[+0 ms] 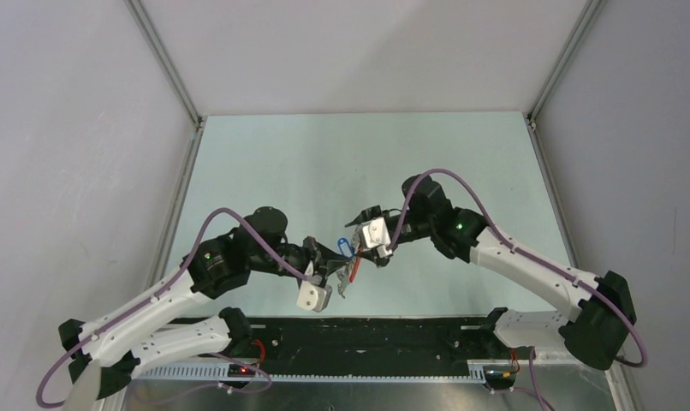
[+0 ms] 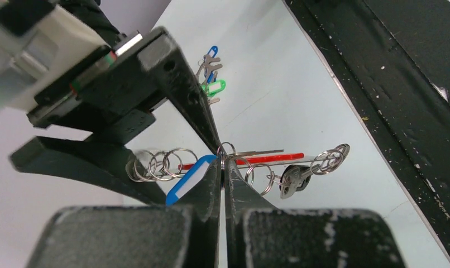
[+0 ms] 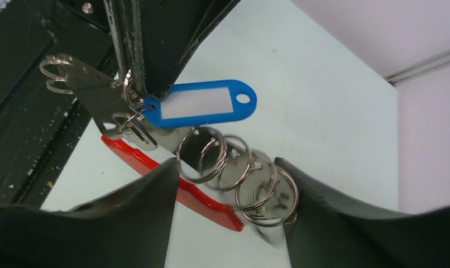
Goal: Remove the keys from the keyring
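The keyring, a silver metal holder (image 2: 278,158) with a red grip, hangs in the air between both grippers. It also shows in the top view (image 1: 356,260) and the right wrist view (image 3: 172,187). It carries a blue tag (image 3: 203,103), several small metal rings (image 3: 239,173) and a silver key with a black head (image 2: 292,180). My left gripper (image 2: 224,162) is shut on one small ring beside the blue tag (image 2: 188,180). My right gripper (image 3: 227,167) is closing on the holder's end, where the spare rings sit. Both grippers meet mid-table (image 1: 350,253).
A second bunch with a green tag (image 2: 216,87) and a blue clip (image 2: 211,54) lies on the table behind the grippers. A black strip (image 1: 367,334) runs along the table's near edge. Grey walls enclose the table.
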You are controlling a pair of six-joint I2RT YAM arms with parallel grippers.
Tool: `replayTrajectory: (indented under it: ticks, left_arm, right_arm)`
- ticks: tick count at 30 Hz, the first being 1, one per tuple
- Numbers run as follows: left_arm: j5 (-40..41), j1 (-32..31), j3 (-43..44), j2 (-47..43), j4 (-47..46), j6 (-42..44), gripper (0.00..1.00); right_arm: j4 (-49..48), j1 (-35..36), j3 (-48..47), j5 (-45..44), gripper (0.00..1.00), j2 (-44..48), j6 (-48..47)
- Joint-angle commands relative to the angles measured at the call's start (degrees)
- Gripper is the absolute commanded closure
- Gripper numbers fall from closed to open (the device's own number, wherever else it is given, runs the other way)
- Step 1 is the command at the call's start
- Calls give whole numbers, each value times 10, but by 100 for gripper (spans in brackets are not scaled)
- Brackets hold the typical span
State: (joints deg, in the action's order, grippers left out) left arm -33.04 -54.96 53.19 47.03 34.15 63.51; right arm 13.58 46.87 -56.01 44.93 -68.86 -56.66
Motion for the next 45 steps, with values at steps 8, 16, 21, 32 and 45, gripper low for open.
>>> replayTrajectory:
  ticks: [8,16,21,32,45]
  left_arm:
    - [115,-2,32,9,-79,-151,40]
    - [333,7,28,-4,-155,-395,0]
    - [393,59,52,25,-153,-517,0]
    - [419,111,9,-65,-208,-563,0]
    - [438,117,-29,-110,-245,-563,0]
  right_arm:
    - [96,-1,-36,-43,100,0,-48]
    - [-29,-2,15,-170,100,36,44]
    - [-169,-3,66,-252,100,65,93]
    - [-363,54,120,-409,100,168,-164]
    - [-354,61,42,-462,100,87,-186]
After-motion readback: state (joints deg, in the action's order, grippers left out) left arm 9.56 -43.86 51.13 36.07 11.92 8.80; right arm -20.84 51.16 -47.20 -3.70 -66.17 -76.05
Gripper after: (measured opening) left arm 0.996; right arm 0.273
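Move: Reaching across with open fingers, the right hand has the keyring's forward end with its loose rings between its tips. The keyring's middle is some 4 cm back, 1 cm left and 1 cm above that hand. The blue tag is about 1 cm back, 2 cm left and 2 cm up, the black-headed key roughly 8 cm back and 1 cm left. The left hand still pinches a small ring, with the keyring's middle about 1 cm back and 2 cm right of it. Closing on the keyring's forward part while sinking about 3 cm, the right hand takes it over; the left fingers then open wide, let go of the ring and swing away forward, left and up. The right hand carries the keyring forward, jerks it up and slightly back, then forward again and partly down, ending some 12 cm farther out, its fingers levelled to point forward-left. ##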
